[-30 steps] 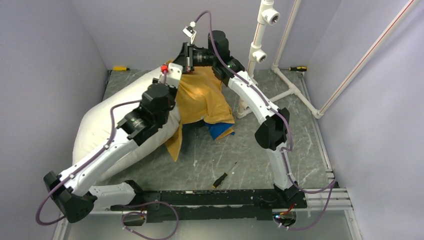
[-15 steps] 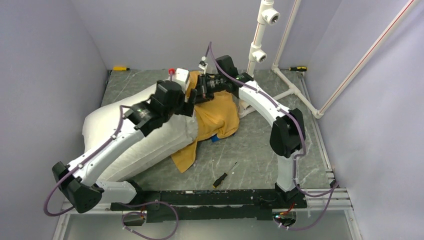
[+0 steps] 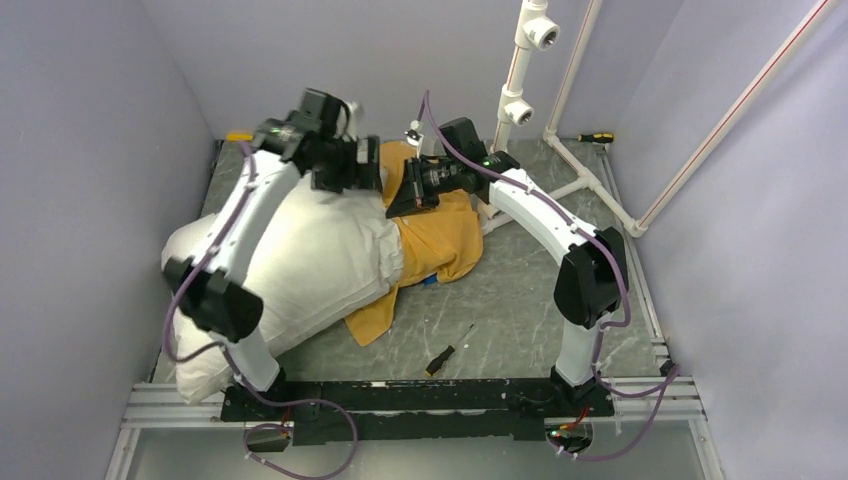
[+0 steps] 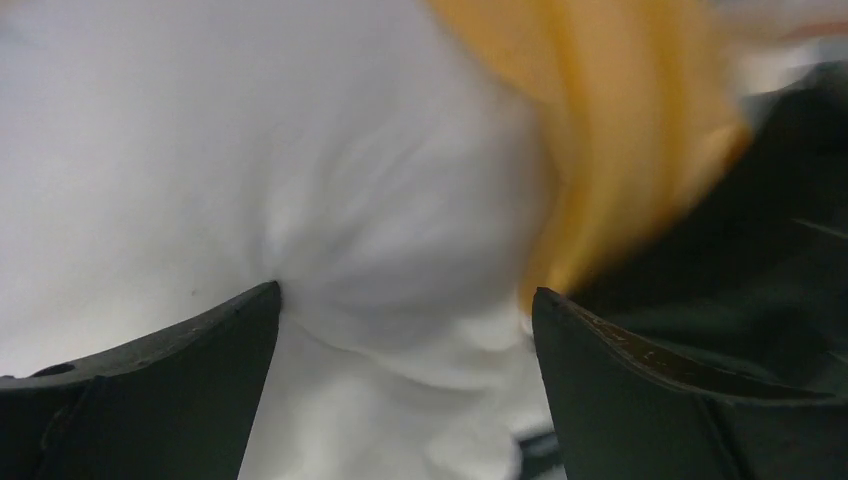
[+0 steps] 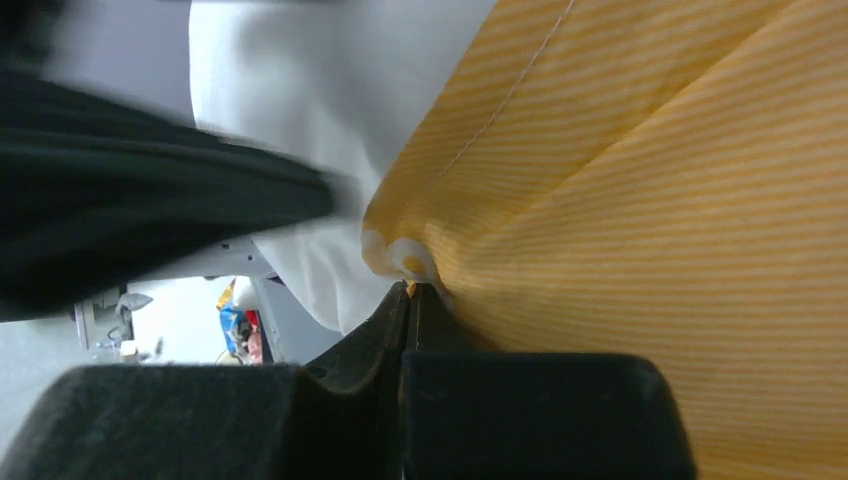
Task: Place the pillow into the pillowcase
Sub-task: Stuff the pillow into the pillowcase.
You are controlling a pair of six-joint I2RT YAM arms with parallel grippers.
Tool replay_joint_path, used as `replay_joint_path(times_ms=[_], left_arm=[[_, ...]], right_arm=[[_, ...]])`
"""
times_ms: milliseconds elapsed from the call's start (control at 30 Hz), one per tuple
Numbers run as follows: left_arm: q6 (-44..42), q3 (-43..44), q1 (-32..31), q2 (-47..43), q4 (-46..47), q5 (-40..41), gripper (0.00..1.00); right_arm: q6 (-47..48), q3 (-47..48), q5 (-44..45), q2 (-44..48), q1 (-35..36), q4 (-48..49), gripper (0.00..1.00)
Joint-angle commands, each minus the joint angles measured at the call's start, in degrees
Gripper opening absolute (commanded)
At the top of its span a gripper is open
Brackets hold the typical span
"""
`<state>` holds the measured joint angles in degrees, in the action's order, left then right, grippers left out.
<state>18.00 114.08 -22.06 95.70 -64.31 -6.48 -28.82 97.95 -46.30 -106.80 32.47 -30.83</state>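
The plump white pillow (image 3: 300,270) lies across the left of the table, its right end tucked a little way into the mouth of the pillowcase (image 3: 440,235). The pillowcase shows its orange-yellow side, with a scrap of blue (image 3: 428,281) underneath. My left gripper (image 3: 372,172) hovers open above the pillow's far right end. In the left wrist view its fingers (image 4: 180,385) stand wide apart over the white pillow (image 4: 300,150), nothing between them, beside the orange pillowcase (image 4: 600,110). My right gripper (image 5: 410,292) is shut on the pillowcase's hem (image 5: 400,255), lifting it above the pillow (image 5: 320,90).
A small black-and-yellow screwdriver (image 3: 447,352) lies on the table near the front. Another screwdriver (image 3: 240,136) lies at the back left and one more (image 3: 595,137) at the back right. A white pipe frame (image 3: 520,95) rises at the back right. Purple walls enclose the table.
My left gripper opened, let go of the pillow and came down a little. The pillow settled lower on the table. My right gripper came down and forward, still pinching the pillowcase hem.
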Motion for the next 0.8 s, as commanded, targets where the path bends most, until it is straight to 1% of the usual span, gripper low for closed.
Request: replay_joint_path(times_ms=[0, 33, 67, 100, 133, 200, 233, 267, 300, 333, 400, 467, 633, 700, 767], left_arm=[[5.27, -9.92, -0.02, 4.21, -4.13, -13.2, 0.98], [6.68, -13.43, 0.0, 4.29, -2.23, -13.1, 0.95], [8.16, -16.94, 0.05, 4.27, 0.66, -13.19, 0.9], [9.76, -19.97, 0.09, 4.43, 3.15, -13.55, 0.83], [11.33, -22.78, 0.27, 4.63, 6.14, -15.14, 0.72], [15.2, -28.12, 0.35, 4.23, 16.79, -20.63, 0.33], [17.9, -30.86, 0.36, 3.53, 23.39, -23.88, 0.15], [20.32, -32.77, 0.36, 2.47, 29.63, -25.96, 0.06], [22.65, -34.2, 0.36, 1.48, 34.81, -27.19, 0.0], [24.23, -35.11, 0.4, 0.42, 39.16, -27.34, 0.0], [24.86, -35.52, 0.83, -2.22, 43.31, -24.89, 0.0], [25.64, -36.29, 2.0, -5.9, 45.48, -19.93, 0.0], [29.57, -45.6, 5.27, -18.57, 58.42, -4.82, 0.0], [29.29, -47.31, 5.73, -22.6, 59.62, 0.38, 0.0], [26.67, -47.48, 5.8, -26.16, 58.72, 4.85, 0.0]], right_arm=[[-1.22, -0.62, 0.92, 3.99, -0.67, 3.24, 0.0], [-2.69, -0.95, 0.0, 4.3, -1.18, 5.8, 0.0], [-4.61, -1.52, -1.41, 4.88, -1.71, 9.6, 0.0], [-6.95, -2.03, -2.87, 5.34, -2.17, 13.49, 0.0], [-9.44, -2.25, -4.57, 5.67, -2.54, 18.13, 0.0], [-14.15, -0.32, -9.3, 4.54, -2.61, 25.47, 0.0], [-15.31, 1.59, -11.67, 3.61, -2.15, 27.53, 0.0], [-16.22, 3.57, -13.51, 2.83, -1.41, 28.86, 0.0], [-15.93, 5.67, -14.94, 2.13, -0.6, 29.39, 0.0], [-15.13, 7.74, -15.77, 1.59, 0.31, 28.7, 0.0], [-14.51, 11.5, -18.43, 0.67, 2.41, 28.55, 0.0], [-16.08, 13.91, -21.53, -0.14, 4.66, 31.79, 0.0], [-21.36, 20.74, -29.72, -3.86, 10.75, 40.05, 0.0], [-22.81, 22.38, -31.55, -5.86, 12.59, 41.98, 0.0], [-22.6, 22.3, -31.02, -6.69, 12.89, 41.54, 0.0]])
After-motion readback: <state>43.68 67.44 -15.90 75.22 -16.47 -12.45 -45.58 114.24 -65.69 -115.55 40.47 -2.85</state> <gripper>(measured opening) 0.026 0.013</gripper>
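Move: Under the open left hand, about 12 cm down and 3 cm to its right, is the pillow's upper end by the case mouth; the pillow's bulk lies some 14 cm left, 17 cm back and 18 cm below that hand. The right hand already grips the pillowcase rim, with this pillow end about 5 cm left, 4 cm ahead and 6 cm below. The body of the case lies some 9 cm right, 3 cm back and 14 cm below the right hand. Dropping about 12 cm onto the pillow's end, the left fingers shut on its white cloth, then lift it some 9 cm, at first edging forward and right, then back left, rolling right. The right hand holds nearly still at first, then, keeping its pinch, hauls the case rim about 12 cm up, 9 cm left and 5 cm back, turning counter-clockwise and rolling. ##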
